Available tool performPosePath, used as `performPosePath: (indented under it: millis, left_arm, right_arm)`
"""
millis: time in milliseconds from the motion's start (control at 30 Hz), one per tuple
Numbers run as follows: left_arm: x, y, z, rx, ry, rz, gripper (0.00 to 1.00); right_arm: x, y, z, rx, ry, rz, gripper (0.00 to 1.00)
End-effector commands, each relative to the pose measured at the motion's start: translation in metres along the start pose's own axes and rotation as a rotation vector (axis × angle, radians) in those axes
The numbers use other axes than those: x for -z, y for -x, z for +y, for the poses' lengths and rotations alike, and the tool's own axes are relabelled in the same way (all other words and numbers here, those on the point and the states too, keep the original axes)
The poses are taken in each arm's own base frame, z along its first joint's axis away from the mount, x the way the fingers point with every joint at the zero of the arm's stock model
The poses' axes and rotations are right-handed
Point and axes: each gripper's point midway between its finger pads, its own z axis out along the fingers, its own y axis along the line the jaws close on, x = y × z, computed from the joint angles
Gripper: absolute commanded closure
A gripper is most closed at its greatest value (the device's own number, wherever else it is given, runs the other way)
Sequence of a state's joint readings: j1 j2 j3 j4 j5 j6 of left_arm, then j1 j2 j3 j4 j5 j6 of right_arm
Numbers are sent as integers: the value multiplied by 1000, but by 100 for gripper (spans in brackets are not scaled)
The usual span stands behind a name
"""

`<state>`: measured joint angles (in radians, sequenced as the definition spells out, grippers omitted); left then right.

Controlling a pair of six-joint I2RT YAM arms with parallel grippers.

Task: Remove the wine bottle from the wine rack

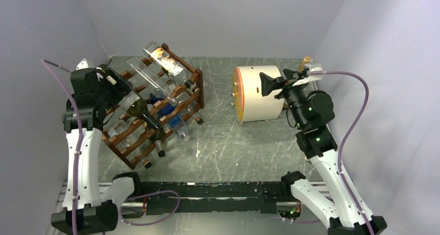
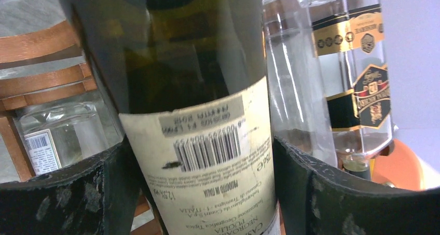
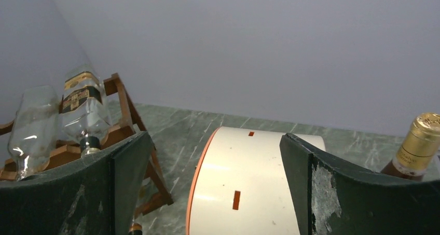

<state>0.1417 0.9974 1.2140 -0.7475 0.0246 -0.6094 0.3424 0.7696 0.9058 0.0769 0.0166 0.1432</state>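
Note:
The wine bottle [image 1: 137, 107] is dark green glass with a cream label [image 2: 207, 157] and lies in the reddish-brown wine rack [image 1: 182, 96] at the table's left. My left gripper [image 1: 117, 92] reaches into the rack from the left. In the left wrist view its black fingers [image 2: 78, 193] press against both sides of the label, so the left gripper [image 2: 200, 154] is shut on the bottle. My right gripper [image 1: 265, 84] hangs open over the cream drum [image 1: 259, 92], with nothing between its fingers [image 3: 129, 173].
Clear bottles [image 1: 163, 59] lie on the rack's upper tiers, one with a black-and-gold label [image 2: 363, 74], and a blue bottle [image 1: 166, 108] lies lower down. A gold-capped bottle [image 3: 419, 141] stands to the right of the drum [image 3: 244, 183]. Grey walls close in on three sides.

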Motion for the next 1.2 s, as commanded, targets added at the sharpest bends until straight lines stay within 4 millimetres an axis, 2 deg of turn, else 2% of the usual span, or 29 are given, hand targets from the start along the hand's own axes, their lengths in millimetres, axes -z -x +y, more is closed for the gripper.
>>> performPosePath:
  millis: [0,200,400,800,1167]
  left_arm:
    - [25,22,-14,8,-65,-110,84]
    - [39,28,-24,13,-114,-134,93]
    - [42,28,-32,17,-146,-120,93]
    - [81,55,-47,42,-193,-221,93]
    - [97,62,-58,49,-234,-237,93]
  right_arm:
    - [0,15,14,16,68,-27,0]
    - [-9,3,19,2,98,25,0]
    - [-13,6,29,-1,151,30,0]
    - [-16,-1,35,-6,183,53,0]
    - [-24,-5,40,2,182,56,0]
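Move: My left hand already grips the wine bottle's body; the bottle's middle is about 3 cm back, 3 cm right and 3 cm below it. The clear bottle lies about 11 cm right and 3 cm ahead, and the gold-label bottle 17 cm right and 9 cm ahead, both some 3 cm lower. From my empty right hand the wine bottle is about 50 cm left, 3 cm back and 12 cm lower; the drum is 10 cm ahead, 2 cm right and 27 cm below. With my left fingers keeping their pinch on the wine bottle's sides, I raise it about 7 cm and ease back some 3 cm, up from its rack slot beside the clear bottle, pausing briefly partway while the wrist tips up about 10 degrees. Meanwhile my open right hand drifts about 4 cm left towards the bottle, above the drum, turning counter-clockwise. ##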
